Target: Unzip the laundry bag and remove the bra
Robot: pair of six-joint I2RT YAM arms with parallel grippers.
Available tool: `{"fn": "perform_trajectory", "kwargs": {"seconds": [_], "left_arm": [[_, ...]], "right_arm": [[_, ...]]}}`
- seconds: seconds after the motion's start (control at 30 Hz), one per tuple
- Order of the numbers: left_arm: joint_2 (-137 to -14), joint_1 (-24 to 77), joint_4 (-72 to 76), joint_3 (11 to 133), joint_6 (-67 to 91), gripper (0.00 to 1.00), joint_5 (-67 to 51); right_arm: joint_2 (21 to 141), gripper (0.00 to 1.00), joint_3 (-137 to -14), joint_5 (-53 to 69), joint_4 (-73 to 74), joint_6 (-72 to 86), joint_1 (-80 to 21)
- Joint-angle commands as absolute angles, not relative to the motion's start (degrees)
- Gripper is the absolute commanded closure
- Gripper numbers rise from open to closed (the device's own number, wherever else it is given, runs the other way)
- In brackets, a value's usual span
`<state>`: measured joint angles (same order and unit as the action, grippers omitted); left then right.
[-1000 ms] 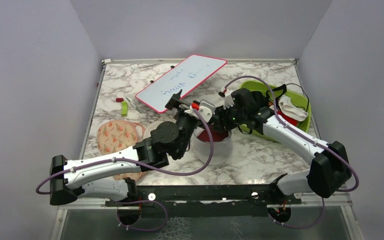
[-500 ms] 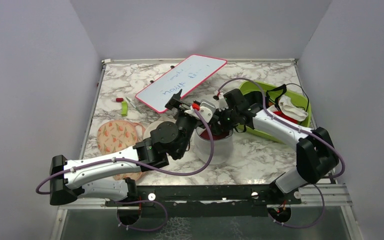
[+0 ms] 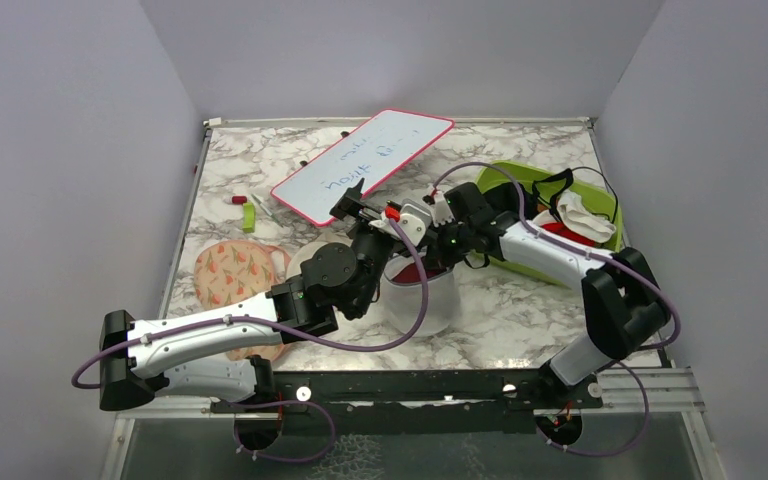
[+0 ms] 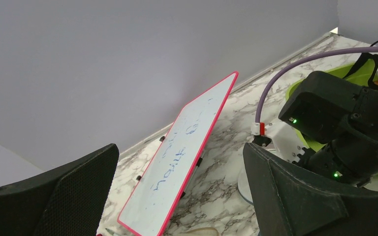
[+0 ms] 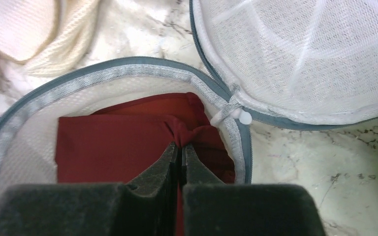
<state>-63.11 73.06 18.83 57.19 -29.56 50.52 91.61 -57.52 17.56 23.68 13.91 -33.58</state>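
Note:
The white mesh laundry bag (image 3: 434, 302) stands at mid-table with its zip undone; its round lid (image 5: 295, 54) is flipped aside and the grey-blue zip rim (image 5: 39, 98) circles the opening. The dark maroon bra (image 5: 113, 147) lies inside, showing as a red patch (image 3: 422, 272) from above. My right gripper (image 5: 181, 146) reaches down into the opening and is shut on a bunched fold of the bra. My left gripper (image 3: 365, 212) hovers just left of the bag, open and empty, with its fingers (image 4: 59, 196) wide apart and pointing toward the back wall.
A red-framed whiteboard (image 3: 360, 163) lies tilted at the back. To the right stands a green bin (image 3: 512, 180) holding garments. A peach floral pouch (image 3: 235, 272) and a small green object (image 3: 248, 216) lie at the left. Cream fabric (image 5: 29, 29) lies beside the bag.
My right arm lowered into the bag's opening. Its jaws opened wider, then closed on the bra fabric. The left arm stayed put.

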Motion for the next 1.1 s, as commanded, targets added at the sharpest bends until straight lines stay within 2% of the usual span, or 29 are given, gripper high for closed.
{"fn": "perform_trajectory", "kwargs": {"seconds": [0.0, 0.23, 0.67, 0.97, 1.07], "left_arm": [[-62.3, 72.7, 20.5, 56.8, -30.0, 0.08, 51.7], [-62.2, 72.8, 20.4, 57.1, -29.6, 0.09, 51.5], [-60.6, 72.7, 20.7, 56.6, -28.9, 0.1, 51.7], [-60.6, 72.7, 20.7, 56.7, -29.0, 0.11, 51.7], [-60.3, 72.7, 20.7, 56.6, -28.8, 0.11, 51.6]], "right_arm": [[85.3, 0.99, -56.7, 23.3, 20.8, 15.4, -33.9], [76.3, 0.99, -52.7, 30.1, 12.1, 20.9, -33.9], [69.3, 0.99, -56.0, 22.0, 11.2, 22.7, -33.9], [71.8, 0.99, -65.6, 18.0, 21.0, 20.0, -33.9], [73.0, 0.99, -65.7, 20.9, 20.2, 20.8, -33.9]]}}
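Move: The right hand already has a fold of the dark red bra pinched, down inside the open laundry bag; the bag's mouth centres about 4 cm to its left, 1 cm back and 4 cm higher. The bag's flipped-open lid lies some 9 cm ahead, 1 cm left; the green bin is about 21 cm right and 9 cm ahead. From the left hand, the bra lies roughly 10 cm right, 1 cm ahead, 33 cm below. Fingers still pinching the bra, the right hand lifts about 18 cm, wrist tipping up some 30 degrees. ##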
